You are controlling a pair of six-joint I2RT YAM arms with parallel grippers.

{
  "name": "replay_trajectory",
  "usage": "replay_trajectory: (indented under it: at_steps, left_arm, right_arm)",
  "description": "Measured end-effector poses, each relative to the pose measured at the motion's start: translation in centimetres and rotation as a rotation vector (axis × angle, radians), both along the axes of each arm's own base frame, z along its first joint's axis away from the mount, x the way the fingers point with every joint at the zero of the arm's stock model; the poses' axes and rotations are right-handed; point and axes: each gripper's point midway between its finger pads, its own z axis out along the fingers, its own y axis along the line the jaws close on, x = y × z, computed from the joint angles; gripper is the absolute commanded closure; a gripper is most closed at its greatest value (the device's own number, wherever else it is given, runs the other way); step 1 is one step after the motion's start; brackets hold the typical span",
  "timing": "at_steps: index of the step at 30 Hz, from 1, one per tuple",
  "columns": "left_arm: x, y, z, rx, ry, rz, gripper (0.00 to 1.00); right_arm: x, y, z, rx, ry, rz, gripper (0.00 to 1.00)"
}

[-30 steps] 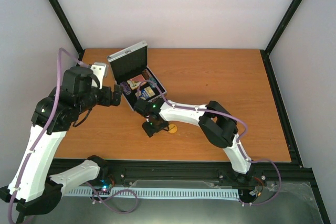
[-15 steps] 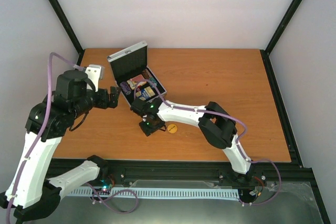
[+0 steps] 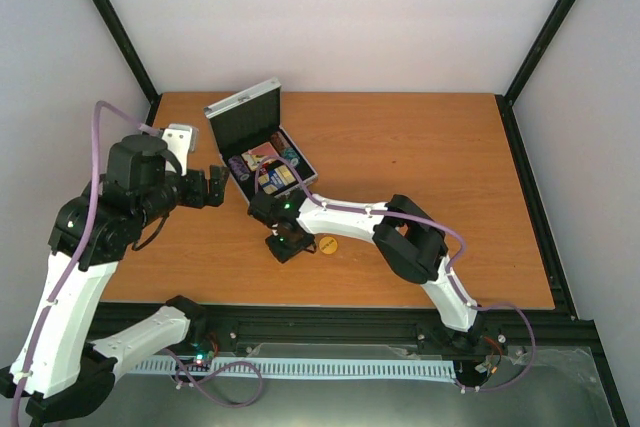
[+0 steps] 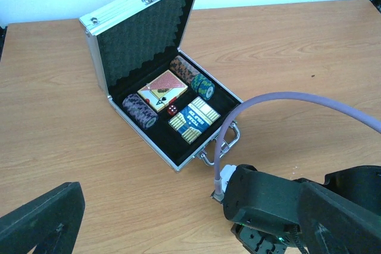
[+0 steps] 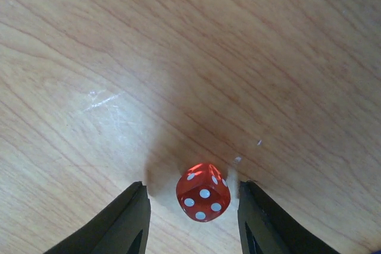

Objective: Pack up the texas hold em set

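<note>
The silver case (image 4: 146, 10) stands open near the table's far left, its lid (image 3: 245, 112) upright. Its black tray holds chip stacks (image 4: 140, 111), two card decks (image 4: 162, 87) and a red die (image 4: 172, 110). A second red die (image 5: 203, 192) lies on the wood between the fingers of my right gripper (image 5: 193, 186). The jaws are open, with a gap on each side of the die. An orange round button (image 3: 327, 244) lies just right of that gripper. My left gripper (image 3: 220, 185) hovers open and empty left of the case.
The right arm's wrist (image 4: 280, 206) and its purple cable (image 4: 286, 100) sit just in front of the case handle (image 4: 221, 147). Black frame posts (image 3: 110, 22) and white walls edge the table. Bare wood (image 3: 420, 167) stretches to the right.
My right gripper's jaws have narrowed around the die on the table. The left arm drew back a little to the left, then held still.
</note>
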Motion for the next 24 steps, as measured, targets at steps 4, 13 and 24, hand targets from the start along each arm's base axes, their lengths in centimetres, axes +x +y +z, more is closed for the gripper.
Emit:
replay_trajectory:
  at_steps: [4,13,24]
  left_arm:
    - [-0.01,0.05,-0.19,0.004,0.004,0.002,0.0]
    - [-0.2,0.17,-0.28,0.005,0.005,0.003,0.0]
    - [-0.41,0.47,-0.38,0.01,0.0,0.012,0.0]
  right_arm:
    - [-0.14,-0.27,-0.33,-0.01,0.006,-0.004,0.64]
    - [-0.2,-0.38,-0.44,-0.013,0.01,-0.013,0.83]
    - [0.31,-0.22,0.36,-0.024,-0.009,-0.017,0.87]
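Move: The last red die on the table stands between the right hand's open fingertips, in line with them and about 1 cm below. The round yellow button lies some 10 cm to this hand's right and 1 cm farther out; the open case's middle is about 22 cm ahead and 6 cm to the left. From the left hand, the die is roughly 11 cm to the right, 1 cm back and 35 cm below. The right fingers close on the red die from either side and pinch it between their tips, after the hand settles about half a centimetre down and to the right. The hand then holds still while the grip shuts, fingers still pointing down, and at the very end starts up and a little forward, less than 1 cm. ##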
